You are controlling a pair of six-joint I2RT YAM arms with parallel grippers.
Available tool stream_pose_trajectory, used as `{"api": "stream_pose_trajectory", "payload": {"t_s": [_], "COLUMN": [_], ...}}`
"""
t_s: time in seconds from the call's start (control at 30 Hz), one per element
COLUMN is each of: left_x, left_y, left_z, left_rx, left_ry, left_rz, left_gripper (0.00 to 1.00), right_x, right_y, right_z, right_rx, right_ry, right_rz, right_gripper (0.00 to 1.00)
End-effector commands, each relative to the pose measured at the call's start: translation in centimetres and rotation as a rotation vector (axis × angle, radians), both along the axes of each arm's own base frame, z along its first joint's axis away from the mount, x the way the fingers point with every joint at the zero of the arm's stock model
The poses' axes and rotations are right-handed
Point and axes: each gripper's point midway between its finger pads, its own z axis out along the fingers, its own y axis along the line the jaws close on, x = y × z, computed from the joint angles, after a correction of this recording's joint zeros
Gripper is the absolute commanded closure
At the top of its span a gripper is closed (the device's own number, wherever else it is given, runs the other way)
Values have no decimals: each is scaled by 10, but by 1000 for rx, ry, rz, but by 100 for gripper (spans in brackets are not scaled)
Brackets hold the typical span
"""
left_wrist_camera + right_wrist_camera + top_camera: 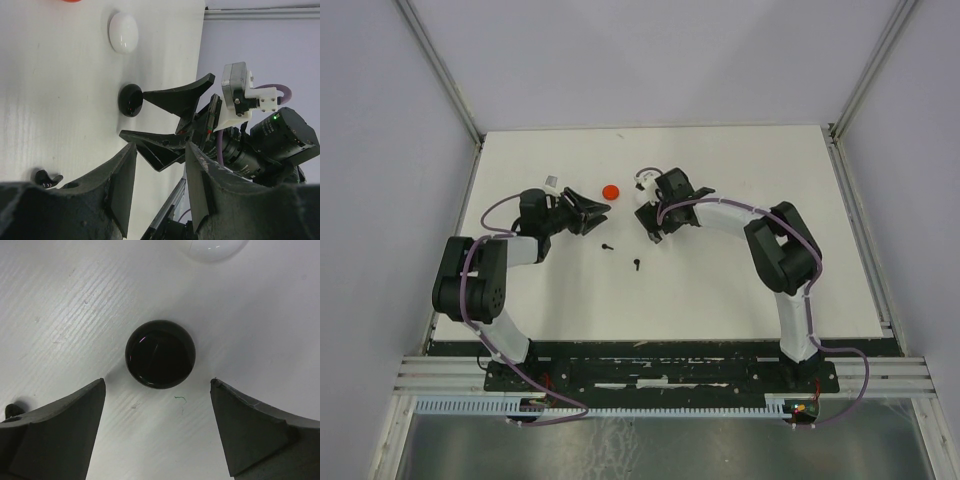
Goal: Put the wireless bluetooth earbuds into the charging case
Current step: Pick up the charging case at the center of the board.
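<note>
A glossy black round charging case [160, 355] lies on the white table, closed as far as I can see. My right gripper [157, 385] is open, its fingers [75, 425] wide apart just short of the case, one on each side. In the left wrist view the case [131, 100] sits at the tip of one right finger [175, 97]. Two small black earbuds [608, 246] [636, 265] lie loose nearer the arms; one earbud [47, 177] shows by my left fingers. My left gripper [597, 218] is open with nothing between its jaws, facing the right gripper [646, 225].
A white round case [123, 32] lies beyond the black one, and a red disc [610, 191] sits behind the two grippers. White walls and metal frame rails [445, 70] close in the table on three sides.
</note>
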Motion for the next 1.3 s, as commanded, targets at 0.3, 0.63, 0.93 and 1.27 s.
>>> {"api": "stream_pose_trajectory", "payload": {"t_s": [0.3, 0.63, 0.93, 1.27], "left_x": [-3, -3, -6, -12], "left_y": [-2, -3, -6, -31], "left_z": [15, 9, 5, -14], "left_rx": [4, -3, -7, -47], "left_ry": [-104, -93, -88, -51], "left_rz": [-46, -51, -69, -111], "left_gripper": [50, 50, 50, 50], "right_x": [25, 25, 23, 12], "right_y": [0, -3, 4, 4], "right_z": [-5, -10, 8, 23], "right_rx": [-49, -47, 55, 167], "right_ry": [-65, -58, -88, -119], "right_rz": [100, 74, 12, -56], "right_gripper": [19, 47, 55, 57]}}
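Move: The black charging case lies just past the right fingertips, about 2 cm ahead, 1 cm to the left and 1 cm below. Around it, counted from the right hand, are the white case some 8 cm ahead and 3 cm left, the red case about 9 cm ahead and 9 cm left, and the nearer black earbud about 7 cm back and 4 cm left. From the left hand the charging case is roughly 10 cm right, 3 cm ahead and 10 cm below. The black charging case is straddled by the wide-open right fingers as the hand slides forward about 2 cm, settling slightly lower; they then close and pinch it by its two sides. Keeping that grip, the right hand draws back just over 1 cm at the same height, its left side tilting up a little. Late on, the empty left hand sinks and shifts right towards the case, about 2 cm each way. ##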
